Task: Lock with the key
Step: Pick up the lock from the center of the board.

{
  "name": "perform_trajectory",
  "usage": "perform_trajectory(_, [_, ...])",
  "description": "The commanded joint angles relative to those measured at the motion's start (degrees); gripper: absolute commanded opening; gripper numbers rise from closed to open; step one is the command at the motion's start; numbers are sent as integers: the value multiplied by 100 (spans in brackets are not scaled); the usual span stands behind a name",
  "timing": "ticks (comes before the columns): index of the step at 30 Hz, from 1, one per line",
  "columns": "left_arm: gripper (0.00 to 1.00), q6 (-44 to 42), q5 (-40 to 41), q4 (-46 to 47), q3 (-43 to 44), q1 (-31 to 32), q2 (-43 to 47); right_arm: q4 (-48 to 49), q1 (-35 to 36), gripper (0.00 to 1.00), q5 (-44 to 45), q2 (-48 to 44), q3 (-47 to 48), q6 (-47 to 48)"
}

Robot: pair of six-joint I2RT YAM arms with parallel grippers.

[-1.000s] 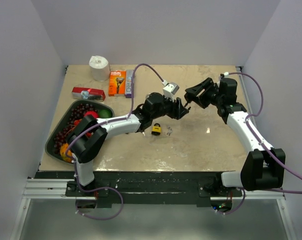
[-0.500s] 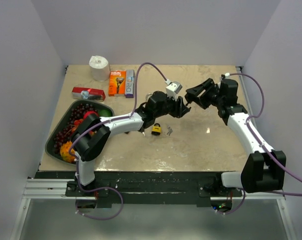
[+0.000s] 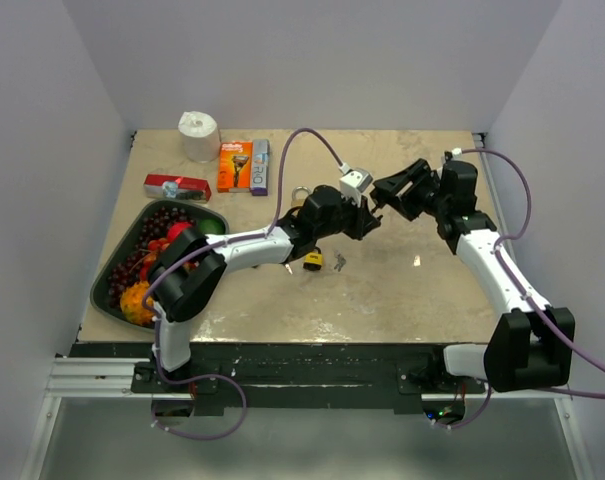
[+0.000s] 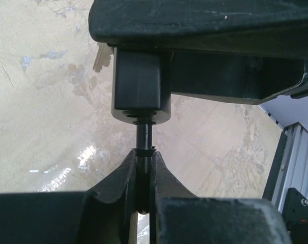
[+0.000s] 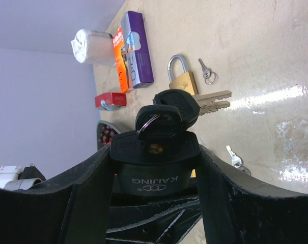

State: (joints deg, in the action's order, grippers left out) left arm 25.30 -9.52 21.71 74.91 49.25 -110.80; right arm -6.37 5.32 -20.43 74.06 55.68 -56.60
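My right gripper [image 5: 155, 152] is shut on a black padlock [image 5: 154, 178] marked KAIJING, one finger on each side of its body. A black-headed key [image 5: 159, 122] hangs by its empty keyhole, and a second key [image 5: 176, 104] hangs from the same ring. In the left wrist view my left gripper [image 4: 143, 155] is shut on a thin dark rod [image 4: 143, 134], the padlock's shackle leg, which comes out of a black block [image 4: 141, 86]. In the top view the left gripper [image 3: 365, 215] and the right gripper [image 3: 380, 200] meet tip to tip above the table's middle.
A brass padlock [image 3: 300, 193] lies behind the left arm, a small yellow padlock [image 3: 312, 260] and small keys [image 3: 338, 262] in front of it. A paper roll [image 3: 198, 135], orange box [image 3: 235, 165], red packet [image 3: 177, 186] and fruit bowl [image 3: 98, 290] fill the left side.
My left gripper has moved a little right, and its jaws have closed on the shackle. The right arm holds still with the padlock.
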Motion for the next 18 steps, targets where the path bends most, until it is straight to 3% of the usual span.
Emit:
perform_trajectory(1, [0, -218, 196, 288, 155, -21, 41, 365, 4, 0, -49, -384, 48, -80])
perform_trajectory(3, [0, -437, 47, 368, 76, -30, 146, 303, 4, 1, -32, -384, 48, -9])
perform_trajectory(4, [0, -508, 3, 377, 50, -30, 190, 242, 4, 15, -32, -410, 39, 52])
perform_trajectory(6, [0, -727, -94, 482, -99, -30, 375, 137, -22, 32, 82, -436, 57, 140])
perform_trajectory(7, [0, -833, -129, 509, -152, -30, 427, 49, -31, 47, 91, -454, 57, 262])
perform_trajectory(10, [0, -1132, -374, 527, -310, -65, 656, -214, -101, 79, 170, -533, 118, 560])
perform_trajectory(11, [0, -1193, -593, 535, -354, -83, 752, -294, -154, 97, 197, -568, 153, 658])
perform_trajectory(18, [0, -1694, -1745, 18, -320, -328, 1122, -628, -400, 99, 179, -893, 601, 2089])
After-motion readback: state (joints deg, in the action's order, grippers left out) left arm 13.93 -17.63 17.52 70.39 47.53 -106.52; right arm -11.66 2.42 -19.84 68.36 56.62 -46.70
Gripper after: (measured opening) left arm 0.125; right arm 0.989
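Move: Just beyond the left fingertips, which are already shut on its shackle, the black lock's body lies some 2 cm ahead and 4 cm right, about level. It is also right at the right hand's point, still held there. From the left hand, all roughly 16 cm lower, the loose keys lie about 2 cm back and 4 cm left, the yellow lock 1 cm back and 11 cm left, and the brass padlock 15 cm ahead and 13 cm left. Handing over the black lock: the left fingers keep their pinch on its shackle while the right eases back about 1 cm, then opens wide and lets go of the body, drawing off to the right, up and slightly back. The left carries the lock some 3 cm left and back, sinking slightly and swinging about 10 degrees clockwise, away from the right gripper. ##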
